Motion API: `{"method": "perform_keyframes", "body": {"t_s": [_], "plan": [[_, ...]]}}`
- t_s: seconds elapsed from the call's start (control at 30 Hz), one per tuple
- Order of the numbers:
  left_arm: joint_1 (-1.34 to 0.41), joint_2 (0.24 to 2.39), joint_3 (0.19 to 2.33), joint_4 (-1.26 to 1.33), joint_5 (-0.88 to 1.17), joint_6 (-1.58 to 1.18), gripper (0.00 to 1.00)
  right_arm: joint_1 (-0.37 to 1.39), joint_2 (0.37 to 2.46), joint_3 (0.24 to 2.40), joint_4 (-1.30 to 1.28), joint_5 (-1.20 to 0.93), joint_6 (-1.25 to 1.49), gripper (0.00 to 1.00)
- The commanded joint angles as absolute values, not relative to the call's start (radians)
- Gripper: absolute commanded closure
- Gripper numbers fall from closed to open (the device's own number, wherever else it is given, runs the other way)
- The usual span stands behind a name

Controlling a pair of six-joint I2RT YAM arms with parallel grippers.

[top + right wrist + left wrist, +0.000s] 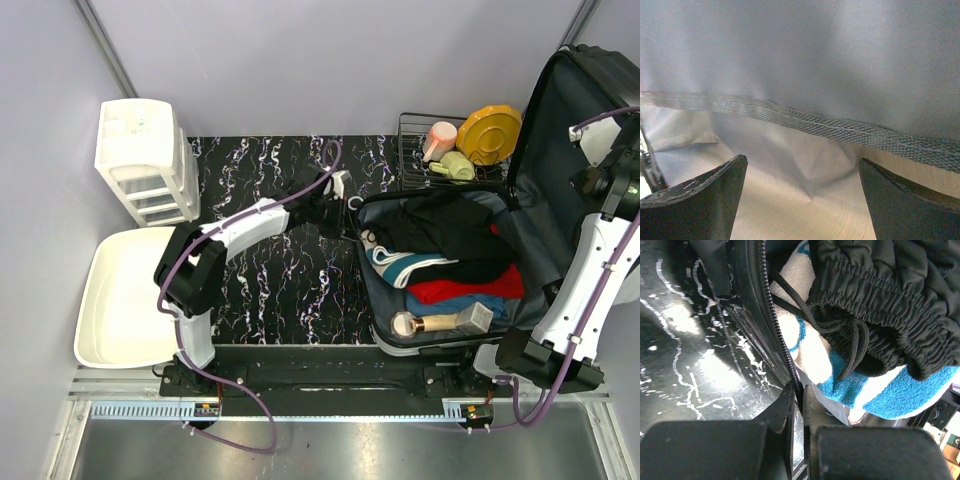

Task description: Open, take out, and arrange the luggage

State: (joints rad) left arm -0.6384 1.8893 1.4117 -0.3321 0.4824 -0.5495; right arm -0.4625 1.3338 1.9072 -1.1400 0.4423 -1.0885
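Note:
The luggage (372,300) lies open on the right, with its lid (550,140) standing up and showing dark grey lining. Inside lie a black garment (445,232), a white-and-blue towel (395,258), red cloth (465,288) and a beige bottle-like thing (440,322). My left gripper (345,202) is at the case's left rim. In the left wrist view it (799,390) is shut on the zipper edge (772,315), beside the towel (860,385) and the black waistband (880,295). My right gripper (592,180) is at the lid. It (802,162) is open against the lining (800,50).
A white drawer unit (145,160) stands at the back left, with a white tub (120,295) in front of it. A wire rack (415,160) behind the case holds a yellow plate (490,132), a pink cup (438,140) and a green item (455,166). The table (270,270) is black marble.

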Motion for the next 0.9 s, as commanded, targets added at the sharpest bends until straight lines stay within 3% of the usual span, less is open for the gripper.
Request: {"method": "perform_keyframes", "body": {"t_s": [0.0, 0.4, 0.47, 0.5, 0.57, 0.6, 0.77, 0.87], "plan": [[-0.485, 1.841, 1.442, -0.443, 0.314, -0.391, 1.00, -0.474, 1.307, 1.982, -1.095, 0.486, -1.381, 0.01], [-0.440, 1.816, 1.503, -0.477, 0.349, -0.330, 1.00, -0.497, 1.269, 1.950, -1.100, 0.450, -1.379, 0.00], [-0.462, 1.816, 1.505, -0.476, 0.374, -0.327, 0.86, -0.497, 1.253, 1.907, -1.104, 0.419, -1.379, 0.00], [-0.469, 1.815, 1.506, -0.477, 0.386, -0.319, 0.63, -0.497, 1.237, 1.893, -1.112, 0.402, -1.374, 0.00], [-0.486, 1.795, 1.506, -0.474, 0.397, -0.318, 0.47, -0.497, 1.221, 1.865, -1.126, 0.347, -1.359, 0.00], [-0.488, 1.787, 1.506, -0.474, 0.396, -0.316, 0.33, -0.497, 1.215, 1.861, -1.138, 0.327, -1.344, 0.00], [-0.446, 1.698, 1.508, -0.511, 0.339, -0.259, 0.01, -0.497, 1.219, 1.891, -1.206, 0.148, -1.264, 0.00], [-0.404, 1.626, 1.514, -0.569, 0.354, -0.157, 0.01, -0.495, 1.238, 1.914, -1.258, 0.039, -1.224, 0.00]]}}
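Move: The open suitcase's left rim is already pinched in the left fingers; the suitcase base's middle lies about 18 cm to that hand's right, 7 cm back and 6 cm lower. Inside, the striped towel is some 11 cm right and 6 cm back, the black clothes roughly 18 cm right and 1 cm ahead. For the right hand, the lid's lining lies just past its open fingers, about 3 cm ahead, 4 cm to the right and 3 cm down. The suitcase's rim, still pinched by the left fingers, is dragged left and forward over the marble, roughly 8 cm in all; then the fingers open wide and the hand comes off it, rising about 4 cm and drawing farther left. The right hand, open inside the raised lid, eases back slightly, then shifts some 3 cm left and down and a little forward, turning counter-clockwise. ##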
